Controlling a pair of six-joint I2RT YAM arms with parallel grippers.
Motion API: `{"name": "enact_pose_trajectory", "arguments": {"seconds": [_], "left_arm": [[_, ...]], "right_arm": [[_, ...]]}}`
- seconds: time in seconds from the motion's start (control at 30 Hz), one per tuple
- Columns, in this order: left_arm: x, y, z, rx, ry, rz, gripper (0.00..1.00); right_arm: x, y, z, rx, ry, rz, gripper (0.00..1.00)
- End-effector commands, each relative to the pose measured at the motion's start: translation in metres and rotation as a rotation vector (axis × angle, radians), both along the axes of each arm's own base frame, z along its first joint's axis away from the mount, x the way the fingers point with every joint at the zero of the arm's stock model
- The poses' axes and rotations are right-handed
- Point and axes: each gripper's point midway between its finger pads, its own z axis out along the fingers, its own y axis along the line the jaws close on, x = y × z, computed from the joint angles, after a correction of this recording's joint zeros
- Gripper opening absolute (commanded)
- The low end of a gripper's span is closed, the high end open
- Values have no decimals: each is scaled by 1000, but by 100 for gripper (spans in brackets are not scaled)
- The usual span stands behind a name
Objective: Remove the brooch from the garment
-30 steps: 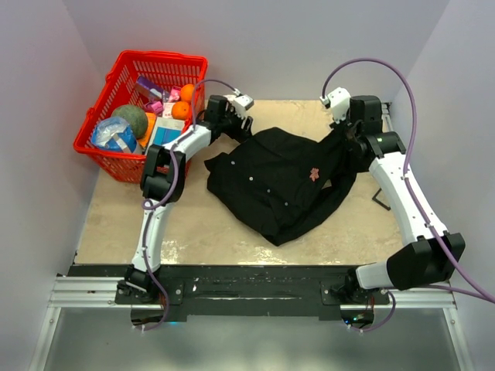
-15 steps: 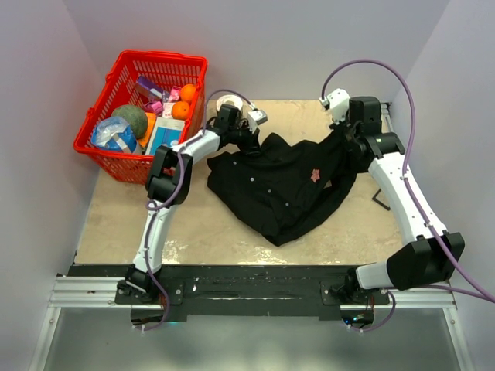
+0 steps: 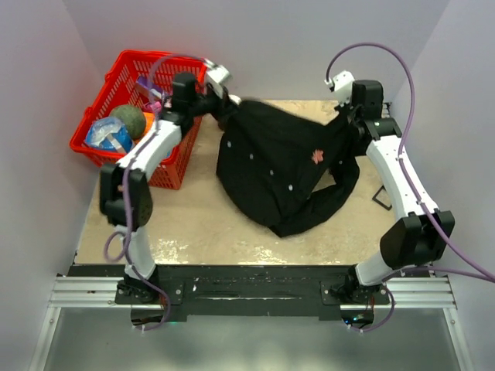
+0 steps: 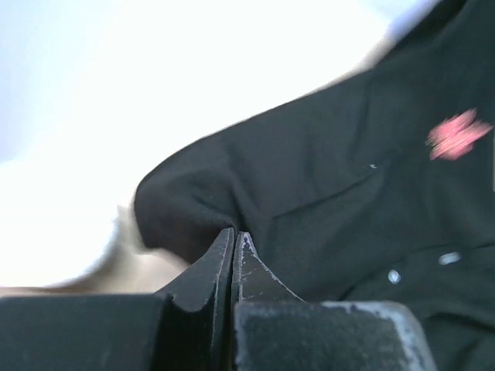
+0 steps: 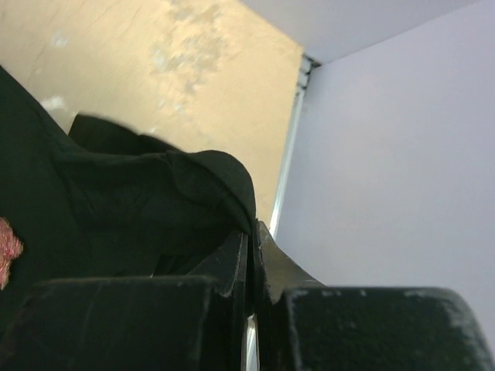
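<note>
The garment (image 3: 278, 166), a black shirt with small white buttons, hangs stretched between both grippers over the table's far half, its lower part resting on the table. The brooch (image 3: 317, 155), a tiny reddish-pink pin, sits on the shirt's upper right. In the left wrist view the brooch (image 4: 458, 134) is blurred at the right edge. The right wrist view shows the brooch (image 5: 6, 249) at the far left. My left gripper (image 3: 229, 103) is shut on the shirt's top-left edge (image 4: 193, 205). My right gripper (image 3: 347, 124) is shut on a fold of cloth (image 5: 201, 182) at the top right.
A red basket (image 3: 103, 158) with fruit and packets stands at the back left, close under my left arm. A small black item (image 3: 381, 199) lies on the table by the right arm. Walls close in at the back and on both sides.
My left gripper shut on the shirt's left edge, then swung up toward the back left near the basket. The shirt now hangs raised and spread. The right gripper kept its grip.
</note>
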Motion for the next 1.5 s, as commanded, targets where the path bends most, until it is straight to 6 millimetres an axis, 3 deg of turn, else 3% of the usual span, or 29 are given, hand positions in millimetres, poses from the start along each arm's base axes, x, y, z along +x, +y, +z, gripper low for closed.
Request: {"name": "enact_pose_trajectory", "arguments": {"seconds": [0.0,0.03,0.07,0.1,0.23,0.4,0.47,0.6,0.8,0.93,1.27,1.4,1.47], "left_arm": [[-26,45,179,-112,-442,128,0],[-28,52,185,-91,-487,165,0],[-32,58,195,-86,-520,187,0],[-43,65,216,-91,-575,210,0],[-57,86,243,-50,-698,308,0],[-79,97,272,-29,-783,358,0],[-91,102,288,-31,-826,385,0],[-118,111,317,-51,-896,433,0],[-161,123,358,-70,-985,462,0],[-191,128,383,-91,-1040,468,0],[-289,158,460,-152,-1254,475,0],[-308,168,473,-143,-1293,496,0],[-306,170,470,-124,-1292,507,0]], "right_arm": [[26,-18,104,2,-327,-95,0],[31,-19,109,8,-342,-104,0],[33,-19,131,21,-394,-107,0],[34,-19,142,35,-427,-107,0],[35,-17,188,57,-544,-101,0],[9,-22,252,6,-710,-82,0],[-2,-24,266,-12,-747,-74,0],[-44,-30,304,-44,-846,-76,0],[-101,-34,343,-14,-959,-68,0],[-150,-33,377,-4,-1060,-24,0],[-268,-36,456,-61,-1332,28,0],[-299,-38,477,-79,-1425,28,0],[-302,-40,480,-98,-1444,15,0]]}}
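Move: Between the two hands, which already hold the garment's upper edge, the brooch sits about 10 cm left of the right hand, 6 back and 11 below, and some 23 cm right of the left hand, 12 back and 5 below. The nearest button is roughly 7 cm left of the brooch, 4 farther back and 7 lower. The red basket's middle lies about 24 cm left of the left hand, 5 ahead and 12 below. Hoisting the garment with both grippers still shut on its upper edge, the two hands rise about 45 cm and draw back 25 to 30 cm towards the bases; the right first edges a little forward, and the left dips slightly partway up. The left also swings some 14 cm outward, widening the gap between them, while both wrists tip back about 70 degrees so the fingers point up. ##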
